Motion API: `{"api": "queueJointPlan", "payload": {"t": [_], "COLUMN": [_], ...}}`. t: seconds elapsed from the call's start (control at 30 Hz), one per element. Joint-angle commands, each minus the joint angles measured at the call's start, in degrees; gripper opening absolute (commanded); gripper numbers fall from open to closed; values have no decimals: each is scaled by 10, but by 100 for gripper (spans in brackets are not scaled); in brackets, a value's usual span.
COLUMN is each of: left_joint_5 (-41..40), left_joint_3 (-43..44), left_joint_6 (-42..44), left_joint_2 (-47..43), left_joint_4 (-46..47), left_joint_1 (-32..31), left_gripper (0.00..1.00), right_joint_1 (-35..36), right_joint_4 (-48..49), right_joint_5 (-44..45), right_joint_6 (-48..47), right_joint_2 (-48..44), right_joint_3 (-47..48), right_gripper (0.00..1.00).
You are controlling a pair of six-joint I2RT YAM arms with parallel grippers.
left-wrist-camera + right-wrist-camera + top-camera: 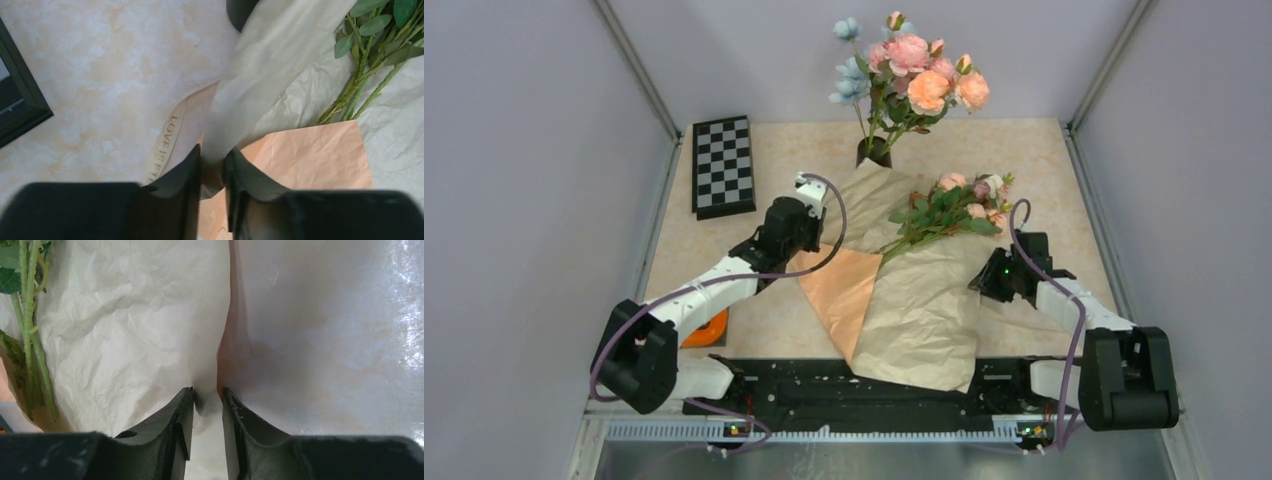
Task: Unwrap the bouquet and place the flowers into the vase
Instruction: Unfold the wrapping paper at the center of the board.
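The bouquet lies opened out on the table. Its crinkled tan paper [924,310] is spread flat, with the peach-orange sheet [839,290] beside it. The flowers [949,205] rest on the paper, heads toward the back right and green stems [360,85] pointing to the middle. The black vase [874,152] stands just behind them. My left gripper [817,238] pinches a raised flap of tan paper [260,60] between its narrow jaws [212,157]. At the sheet's right edge, my right gripper [984,278] has closed on the tan paper [125,315], with a fold of it between its fingertips [207,392].
A taller pink, orange and pale-blue bunch [914,80] fills the vase. A folded chessboard [723,165] lies at the back left. A cream printed ribbon [162,145] trails on the table by the left fingers. An orange object [709,330] sits under the left arm.
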Motion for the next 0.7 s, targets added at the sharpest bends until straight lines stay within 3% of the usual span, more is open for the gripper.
{"api": "queueJointPlan", "payload": {"t": [0.0, 0.03, 0.1, 0.2, 0.67], "left_joint_5": [11, 9, 7, 5, 64], "left_joint_3": [-10, -11, -16, -26, -115], "left_joint_6": [-19, -24, -37, -60, -221], "left_joint_2": [-22, -24, -30, -41, -94], "left_joint_4": [12, 12, 10, -2, -99], "left_joint_1": [7, 8, 10, 12, 29], "left_gripper": [20, 15, 6, 0, 0], "right_joint_1": [-5, -5, -7, -16, -78], "right_joint_4": [21, 19, 14, 6, -4], "right_joint_5": [24, 30, 43, 59, 92], "right_joint_6": [11, 13, 14, 9, -40], "right_joint_2": [16, 17, 15, 14, 76], "right_joint_3": [8, 12, 18, 28, 93], "right_gripper": [19, 9, 0, 0, 0]}}
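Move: The wrapping paper's left edge lies right between the left hand's part-open fingers, some 13 cm above the table; the paper's right edge is likewise between the right fingers, close to the table. From the left hand the peach flap is about 3 cm back, 5 right and 12 below, and the vase 19 ahead and 13 right. The bouquet's middle lies about 17 cm ahead and 7 left of the right hand, at nearly its height. The paper's two edges are pinched as both grippers shut, then pulled apart. The left hand draws its edge back about 5 cm, down 4 and slightly left, fingers tipping down some 15 degrees; the right, keeping low, drags its edge about 5 cm right and 3 forward, turning slightly clockwise, away from the left hand. ##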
